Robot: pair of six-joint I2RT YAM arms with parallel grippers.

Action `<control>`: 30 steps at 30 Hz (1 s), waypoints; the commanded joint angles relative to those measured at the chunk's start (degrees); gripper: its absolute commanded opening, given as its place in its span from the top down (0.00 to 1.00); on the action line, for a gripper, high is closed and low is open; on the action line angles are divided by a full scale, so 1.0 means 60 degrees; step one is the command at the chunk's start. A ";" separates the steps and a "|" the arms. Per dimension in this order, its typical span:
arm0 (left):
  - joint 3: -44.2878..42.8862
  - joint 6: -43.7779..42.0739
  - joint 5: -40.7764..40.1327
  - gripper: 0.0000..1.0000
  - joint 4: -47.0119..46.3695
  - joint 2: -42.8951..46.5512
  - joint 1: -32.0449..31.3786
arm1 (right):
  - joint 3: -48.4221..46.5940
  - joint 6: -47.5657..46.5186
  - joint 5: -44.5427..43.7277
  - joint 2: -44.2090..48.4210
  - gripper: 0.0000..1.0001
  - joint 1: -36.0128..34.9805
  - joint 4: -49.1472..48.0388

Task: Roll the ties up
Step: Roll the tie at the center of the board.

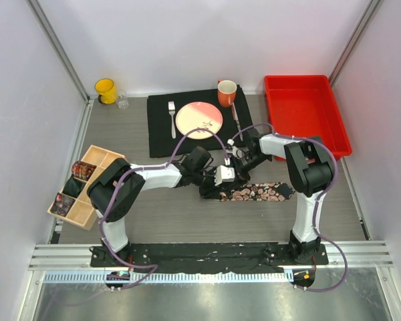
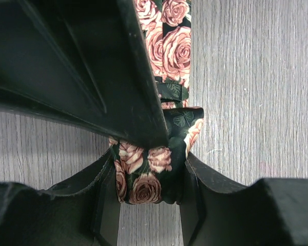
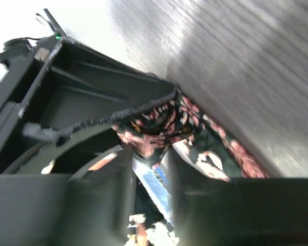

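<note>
A black tie with a pink rose print point(image 1: 262, 192) lies as a strip on the grey table, and its left end is rolled up. In the left wrist view my left gripper point(image 2: 150, 166) is shut on that roll point(image 2: 143, 187), one finger on each side, while the strip point(image 2: 169, 46) runs away from it. My right gripper point(image 1: 228, 167) meets it from the right, and one of its black fingers point(image 2: 92, 77) lies over the roll. The right wrist view is blurred; there the right gripper point(image 3: 150, 154) has its fingers parted with the roll point(image 3: 154, 128) at their tips.
A wooden organiser point(image 1: 97, 155) at the left holds coiled ties point(image 1: 83, 170). Behind the arms a black placemat point(image 1: 162, 137) carries a plate point(image 1: 199, 119), a fork point(image 1: 172, 118) and an orange mug point(image 1: 226, 93). A red bin point(image 1: 305, 114) stands back right, a yellow mug point(image 1: 105, 89) back left.
</note>
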State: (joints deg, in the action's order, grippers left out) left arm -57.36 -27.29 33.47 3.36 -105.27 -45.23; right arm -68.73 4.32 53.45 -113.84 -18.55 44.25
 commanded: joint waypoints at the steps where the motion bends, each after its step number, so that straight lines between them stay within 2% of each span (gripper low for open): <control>1: 0.0112 0.0021 -0.0569 0.78 0.1140 -0.0442 0.0039 | -0.0439 -0.0675 -0.0397 -0.0523 0.85 -0.0015 0.0460; 3: 0.0112 0.0094 -0.0526 0.75 0.1155 -0.0428 0.0068 | -0.0513 -0.1099 -0.0646 -0.0684 0.99 0.0000 0.0579; 5: 0.0156 0.0153 -0.0438 0.70 0.1111 -0.0399 0.0083 | -0.0469 -0.1304 -0.0909 -0.0714 0.99 0.0029 0.0623; 6: 0.0185 0.0270 -0.0205 0.58 0.1024 -0.0355 0.0141 | -0.0425 -0.1349 -0.1113 -0.0714 0.99 0.0058 0.0623; 8: 0.0390 0.0460 0.0117 0.49 0.0614 -0.0166 0.0229 | -0.0338 -0.1393 -0.1378 -0.0729 0.99 0.0132 0.0565; 9: 0.0463 0.0664 0.0380 0.41 0.0424 -0.0077 0.0302 | -0.0294 -0.1466 -0.1727 -0.0729 0.99 0.0175 0.0521; 18: 0.1342 0.2349 0.1057 0.21 -0.2692 0.0524 0.0317 | 0.0497 -0.0911 -0.3136 -0.0568 0.99 0.0410 -0.0313; 20: 0.1372 0.2687 0.0926 0.17 -0.3135 0.0437 0.0303 | 0.0585 -0.0822 -0.3415 -0.0596 0.99 0.0454 -0.0416; 26: 0.1270 0.2908 0.0603 0.17 -0.4792 -0.0090 -0.0062 | 0.0630 -0.0456 -0.3811 -0.0773 0.99 0.0542 -0.0680; 28: 0.1080 0.2878 0.0472 0.19 -0.5011 -0.0527 -0.0151 | 0.0673 -0.0383 -0.3825 -0.0773 0.99 0.0557 -0.0797; 30: 0.0977 0.2951 0.0383 0.25 -0.5304 -0.0778 -0.0254 | 0.0761 -0.0295 -0.3797 -0.0714 0.99 0.0557 -0.0856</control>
State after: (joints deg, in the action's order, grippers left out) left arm -49.58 -10.72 37.01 -20.88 -106.48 -45.43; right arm -66.85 3.36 47.22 -116.64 -15.44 45.76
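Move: The rolled part of the tie sits between the left hand's fingers, right at its hand point. From the right hand that roll is roughly 3 cm below and 1 cm to the left. The tie's unrolled strip centres about 15 cm to the left hand's right and level with it, near the table; the plate is some 26 cm ahead of the left hand and 7 cm to its left. Right fingers shut on the roll's top and pull down-right about 4 cm; left fingers open, backing left. ##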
